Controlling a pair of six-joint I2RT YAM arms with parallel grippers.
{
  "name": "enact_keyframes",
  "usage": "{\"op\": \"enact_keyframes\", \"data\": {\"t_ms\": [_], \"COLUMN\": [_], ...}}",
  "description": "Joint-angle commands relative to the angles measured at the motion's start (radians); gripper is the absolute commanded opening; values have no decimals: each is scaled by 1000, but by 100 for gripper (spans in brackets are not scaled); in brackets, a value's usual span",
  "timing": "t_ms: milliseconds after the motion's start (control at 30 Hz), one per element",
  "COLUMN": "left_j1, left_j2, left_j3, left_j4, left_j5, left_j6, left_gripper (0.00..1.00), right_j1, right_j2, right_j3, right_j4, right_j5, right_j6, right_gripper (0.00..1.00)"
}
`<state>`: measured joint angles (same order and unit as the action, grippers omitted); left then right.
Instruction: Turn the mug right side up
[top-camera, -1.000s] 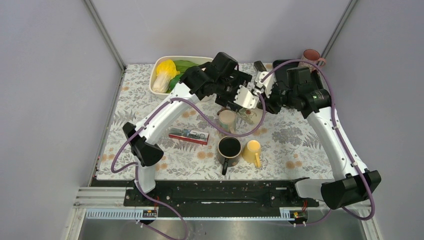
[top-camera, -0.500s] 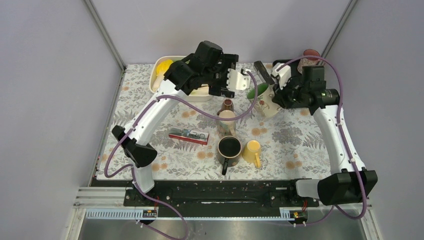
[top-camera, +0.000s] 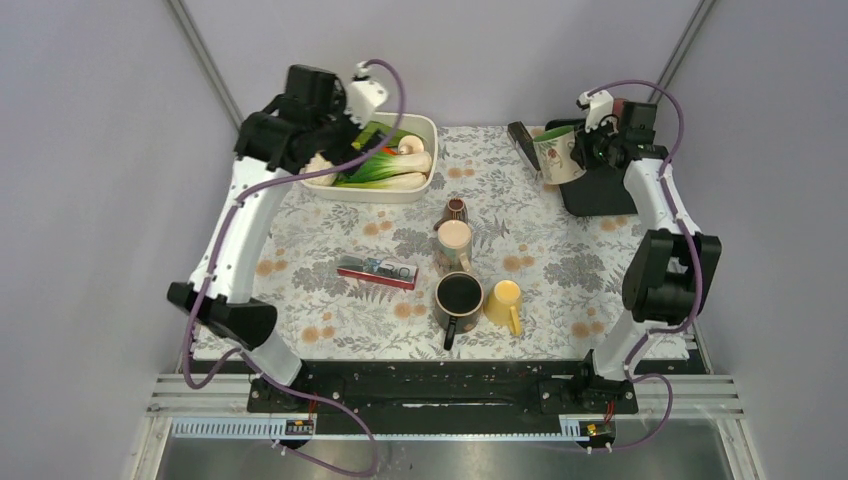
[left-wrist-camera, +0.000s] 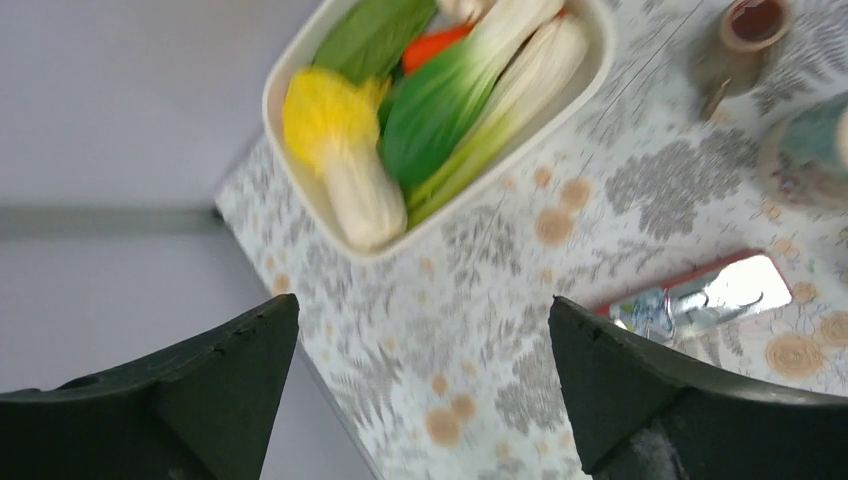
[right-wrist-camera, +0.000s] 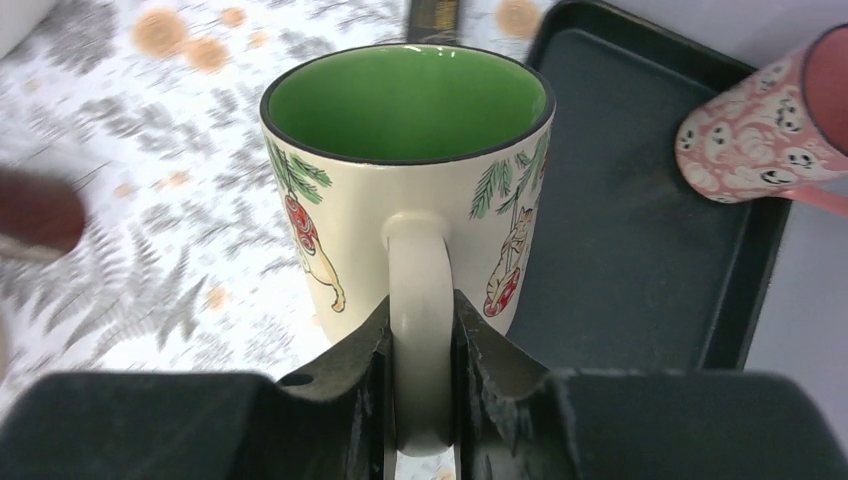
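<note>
The mug (top-camera: 558, 155) is cream with a green inside and Christmas pictures (right-wrist-camera: 410, 190). It hangs in the air at the back right, by the left edge of the black tray (top-camera: 600, 195), mouth up and somewhat tilted. My right gripper (top-camera: 590, 150) is shut on its handle, the fingers pinching the loop from both sides (right-wrist-camera: 422, 320). High at the back left, over the table's left part, my left gripper (top-camera: 325, 135) is wide open with nothing between its fingers (left-wrist-camera: 425, 310).
A white bin of vegetables (top-camera: 425, 150) stands at the back. A pink mug (top-camera: 622, 108) stands in the tray. Mid-table are a small brown vase (top-camera: 455, 210), a beige cup (top-camera: 453, 242), a dark mug (top-camera: 459, 298), a yellow cup (top-camera: 503, 300) and a red packet (top-camera: 377, 271).
The right arm has carried the mug from just right of the table's middle to the back right beside the tray. The left arm has swung to the back left.
</note>
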<state>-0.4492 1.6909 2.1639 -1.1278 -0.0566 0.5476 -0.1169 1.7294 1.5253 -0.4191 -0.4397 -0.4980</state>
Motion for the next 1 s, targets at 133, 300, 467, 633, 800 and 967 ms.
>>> {"op": "enact_keyframes", "data": {"t_ms": [133,300,467,633,800,967], "left_j1": [280,343,353,353,353,353], "left_j2": [-165,-180,-174,-165,-170,-172], "left_j3": [-332,-395,-396,-383,-380,-379], "left_j4": [75,112,121,128,129,130], "left_j5": [25,18,-8,-22,-35,-35], "left_j6": [-289,-322,-328,-329,-323,-316], "left_gripper": [99,99,99,99,99,99], "right_j1": [-41,-71,-87,-100,-113,-118], "right_j2": [244,377,507,585,594,545], "right_j3": [296,411,473,514,482,361], "right_j4": [458,498,510,501,473,441], "right_j5": [79,77,54,33,-7,-23], "right_j6": [101,135,103,108,73,-19], "right_gripper": [0,0,0,0,0,3]}}
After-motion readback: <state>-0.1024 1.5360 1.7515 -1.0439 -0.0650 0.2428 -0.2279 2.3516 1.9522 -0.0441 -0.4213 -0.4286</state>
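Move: The right hand still holds the mug by its handle; its place in the tray's far left corner is about 22 cm ahead, 6 cm right and 10 cm below. The pink mug stands 11 cm right of that place, and the black box 12 cm left of it and 4 cm nearer. From the open left hand that corner is roughly 30 cm ahead, 51 cm right and 28 cm lower. Right hand carries the mug 16 cm forward, also right and down into the tray; left retreats 14 cm leftward. ##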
